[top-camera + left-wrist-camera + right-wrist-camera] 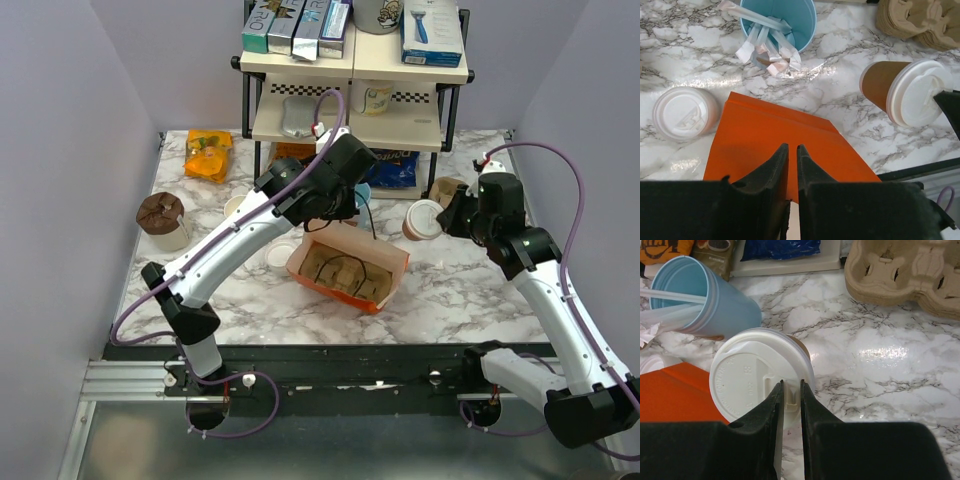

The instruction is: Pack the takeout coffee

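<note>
The takeout coffee [421, 221] is a tan paper cup with a white lid [757, 375], just right of the open orange box [350, 268]. It looks tilted in the left wrist view [905, 90]. My right gripper [791, 390] is shut on the rim of the lid at the sip spout. The right gripper [447, 222] reaches it from the right. My left gripper [792, 149] is shut on the box's orange rear flap [765, 135], and it sits at the box's back edge [348, 207]. A brown cardboard insert lies inside the box.
A light-blue cup [777, 22] with white packets stands behind the box, with another white-lidded cup [682, 112] to its left. Stacked pulp cup carriers [905, 270] lie at the back right. A shelf rack [355, 70] and snack bags line the back, and a brown-topped cup [160, 215] sits at the far left.
</note>
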`<state>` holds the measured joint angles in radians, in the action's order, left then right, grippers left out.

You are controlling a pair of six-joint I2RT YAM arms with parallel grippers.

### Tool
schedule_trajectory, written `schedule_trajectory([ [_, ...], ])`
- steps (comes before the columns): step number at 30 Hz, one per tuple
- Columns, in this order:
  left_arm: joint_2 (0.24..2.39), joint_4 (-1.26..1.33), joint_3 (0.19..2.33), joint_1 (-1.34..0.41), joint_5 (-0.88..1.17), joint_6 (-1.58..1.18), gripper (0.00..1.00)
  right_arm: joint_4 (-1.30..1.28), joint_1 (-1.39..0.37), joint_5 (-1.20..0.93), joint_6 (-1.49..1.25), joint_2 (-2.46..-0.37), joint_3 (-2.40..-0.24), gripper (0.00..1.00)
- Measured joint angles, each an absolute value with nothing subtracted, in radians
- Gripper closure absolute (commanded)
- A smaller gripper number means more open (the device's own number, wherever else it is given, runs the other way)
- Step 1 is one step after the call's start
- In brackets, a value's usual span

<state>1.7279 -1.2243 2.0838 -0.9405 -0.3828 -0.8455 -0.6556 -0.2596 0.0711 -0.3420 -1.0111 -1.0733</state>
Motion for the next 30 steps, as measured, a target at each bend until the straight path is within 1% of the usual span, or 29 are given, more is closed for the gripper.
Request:
schedule_trajectory([
  [3,1.736,-1.279,2.140,-0.941,-0.361,-0.845,0.78,-0.656,-0.260,0.068,-0.340,-1.011,-1.073,0.99],
  [7,1.760,-1.303,2.171,-0.926,-0.345,-0.834,0.78,-0.656,-0.260,0.062,-0.339,-1.011,-1.073,0.99],
  [8,1.766,-1.306,2.166,-0.920,-0.340,-0.832,0.75,-0.656,-0.260,0.061,-0.339,-1.011,-1.073,0.99],
  [9,1.773,-1.308,2.152,-0.905,-0.329,-0.829,0.70,-0.655,-0.260,0.060,-0.339,-1.011,-1.073,0.99],
  [10,1.779,-1.311,2.138,-0.894,-0.322,-0.826,0.50,-0.656,-0.260,0.059,-0.339,-1.011,-1.073,0.99],
  [12,1.787,-1.309,2.097,-0.868,-0.308,-0.807,0.27,-0.656,-0.260,0.057,-0.339,-1.011,-1.073,0.99],
  [13,1.792,-1.308,2.085,-0.859,-0.303,-0.805,0.12,-0.656,-0.260,0.057,-0.339,-1.011,-1.073,0.99],
  [17,1.805,-1.302,2.071,-0.845,-0.294,-0.776,0.03,-0.656,-0.260,0.057,-0.339,-1.012,-1.073,0.99],
  [19,1.805,-1.303,2.072,-0.846,-0.288,-0.749,0.01,-0.656,-0.260,0.058,-0.338,-1.013,-1.073,0.99],
  [22,1.805,-1.309,2.072,-0.846,-0.265,-0.700,0.01,-0.656,-0.260,0.058,-0.338,-1.016,-1.073,0.99],
  [30,1.805,-1.328,2.072,-0.846,-0.286,-0.612,0.01,-0.655,-0.260,0.058,-0.336,-1.039,-1.073,0.99],
])
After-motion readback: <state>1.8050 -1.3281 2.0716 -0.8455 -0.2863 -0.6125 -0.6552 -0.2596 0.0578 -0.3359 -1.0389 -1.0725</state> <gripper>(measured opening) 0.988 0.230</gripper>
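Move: The left gripper still holds the orange bag, apparently by its far handle; the bag's middle is about 8 cm back from it, 2 cm left and 12 cm down. The blue straw cup stands some 8 cm ahead and 1 cm left, and the white lids about 14 cm left and 2 cm ahead. The coffee cup is roughly 14 cm right, level fore and aft. From the right gripper the bag's middle is about 20 cm left and 9 cm back. Lower the left gripper about 5 cm with the bag, easing some 3 cm to the left, to set the bag down on the table. Open the fingers wide on the way down to let go of the handle, then stay low at the far rim while rolling the wrist about 15 degrees so its left side rises. Keep the right gripper's hold on the coffee cup. ##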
